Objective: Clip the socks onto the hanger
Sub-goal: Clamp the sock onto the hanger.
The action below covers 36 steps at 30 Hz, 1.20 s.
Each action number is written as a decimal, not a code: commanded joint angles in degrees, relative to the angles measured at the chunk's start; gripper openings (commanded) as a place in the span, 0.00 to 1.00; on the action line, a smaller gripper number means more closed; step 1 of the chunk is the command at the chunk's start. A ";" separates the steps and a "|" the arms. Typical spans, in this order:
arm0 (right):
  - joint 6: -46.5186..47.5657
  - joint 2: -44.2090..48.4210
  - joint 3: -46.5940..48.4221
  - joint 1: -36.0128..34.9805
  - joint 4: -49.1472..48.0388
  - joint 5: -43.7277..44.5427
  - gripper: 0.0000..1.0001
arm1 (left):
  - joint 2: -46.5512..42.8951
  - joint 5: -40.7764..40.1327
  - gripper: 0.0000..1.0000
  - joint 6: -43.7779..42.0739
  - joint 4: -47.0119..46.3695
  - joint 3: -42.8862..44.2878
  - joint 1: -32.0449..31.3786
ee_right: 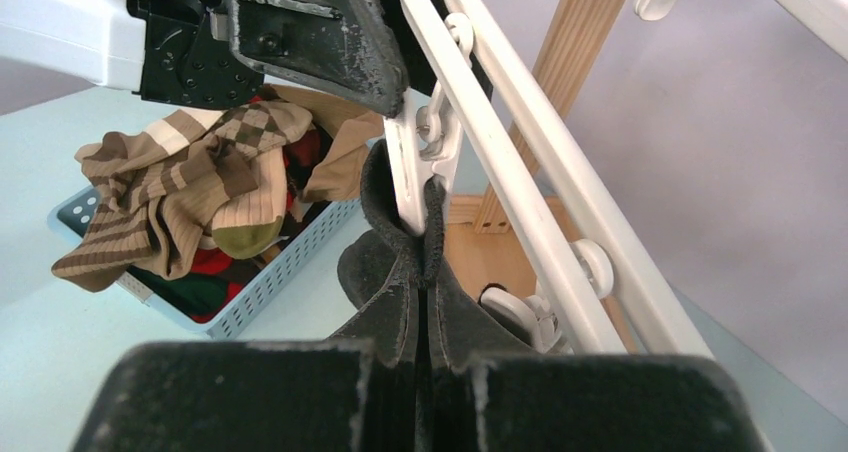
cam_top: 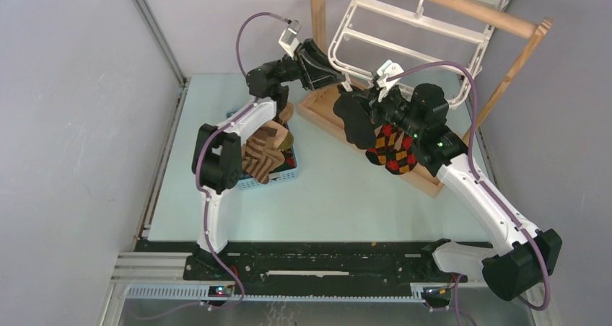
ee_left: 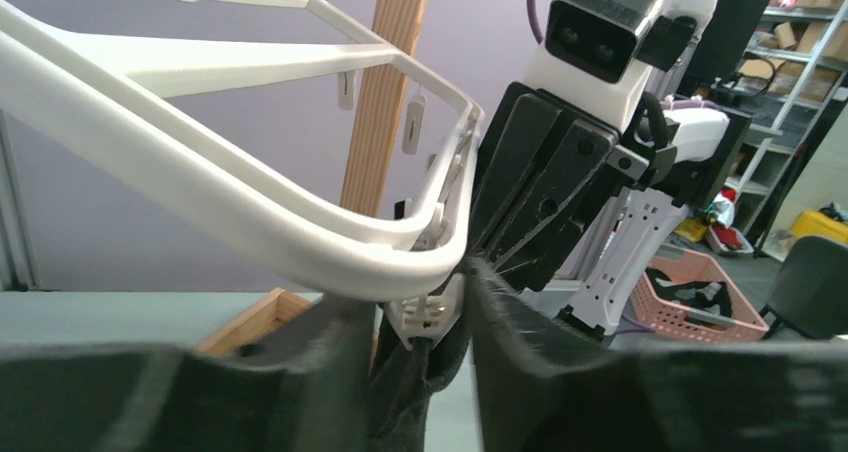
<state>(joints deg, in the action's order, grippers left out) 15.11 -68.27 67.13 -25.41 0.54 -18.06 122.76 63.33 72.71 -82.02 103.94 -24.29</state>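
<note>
The white hanger (cam_top: 404, 41) hangs tilted from the wooden rail. One of its white clips (ee_left: 436, 312) grips the top of a black sock (ee_left: 408, 387). My left gripper (ee_left: 422, 307) is open, with a finger on either side of that clip. In the top view it sits at the hanger's lower edge (cam_top: 338, 75). My right gripper (ee_right: 428, 302) is shut on the same black sock (ee_right: 405, 234) just below the clip (ee_right: 412, 167). The sock's black body (cam_top: 353, 120) droops beside my right wrist. An argyle sock (cam_top: 392, 149) hangs under the right arm; what holds it is hidden.
A small blue basket (cam_top: 285, 176) left of centre holds brown striped socks (ee_right: 170, 187) and other socks. The wooden stand has a round rail (cam_top: 462, 9), an upright post (ee_left: 390, 82) and a tray-like base (cam_top: 325, 113) directly under the hanger. Grey walls close both sides.
</note>
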 commanded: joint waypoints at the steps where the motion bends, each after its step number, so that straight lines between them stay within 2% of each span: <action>1: -0.10 0.11 2.83 0.43 -2.19 0.02 0.00 | 0.49 0.68 0.48 0.81 -1.92 2.77 0.46; 4: -0.16 0.29 2.83 0.44 -1.52 -0.04 0.00 | 0.18 -0.38 0.63 0.73 -1.97 2.08 0.89; 12: -0.31 0.58 2.83 0.66 0.65 -0.51 0.00 | -2.28 -2.06 0.84 -1.01 -1.94 -1.85 1.63; 14: -0.26 0.91 2.83 1.06 2.57 -1.57 0.12 | -3.95 -3.19 0.91 -2.29 -1.92 -5.01 2.27; 16: -0.33 1.49 2.83 1.67 5.29 -3.18 0.27 | -6.00 -4.36 0.94 -3.36 -1.92 -9.13 3.21; 19: -0.27 2.85 1.92 2.72 8.75 -5.47 0.43 | -9.66 -5.26 0.99 -5.59 -1.84 -16.90 4.92; 23: 0.72 6.91 -1.79 4.72 11.33 -8.15 0.57 | -14.68 -3.96 1.00 -8.27 -1.85 -24.97 6.11; 26: 2.20 10.50 -4.74 6.08 13.41 -10.23 0.63 | -17.92 -3.27 1.00 -9.68 -1.76 -29.35 6.59; 33: 6.57 19.83 -12.57 9.09 15.36 -18.08 0.66 | -24.57 -3.57 1.00 -12.63 -1.44 -35.95 7.39; 36: 5.35 22.32 -14.06 9.44 16.58 -16.01 0.65 | -26.51 -3.68 1.00 -12.72 -1.31 -36.88 8.00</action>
<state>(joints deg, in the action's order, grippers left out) 19.40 -48.40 54.48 -16.73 15.18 -32.84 100.38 59.83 62.54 -81.67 68.88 -17.26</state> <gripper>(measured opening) 0.655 0.996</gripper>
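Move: The left hand's fingers are still around the hanger's end clip, its middle only about 1 cm to the right, 1 cm back and 2 cm below the hand point. From the right hand, which pinches the black sock's cuff, that clip lies some 3 cm ahead, 3 cm left and 2 cm higher. The next clip is about 6 cm right and 2 cm back of the end clip; the checkered socks hang roughly 16 cm right of it, 6 cm back and 12 cm lower. Already loosening, the left fingers open wide and let go of the end clip, so that it shuts on the sock cuff; the hand eases off, then draws away about 7 cm left, dipping and partly rising again, and ends slightly back, turned a little counter-clockwise. Around midway the right fingers release the cuff, and that hand backs off some 9 cm, also going about 5 cm right and 5 cm down. ##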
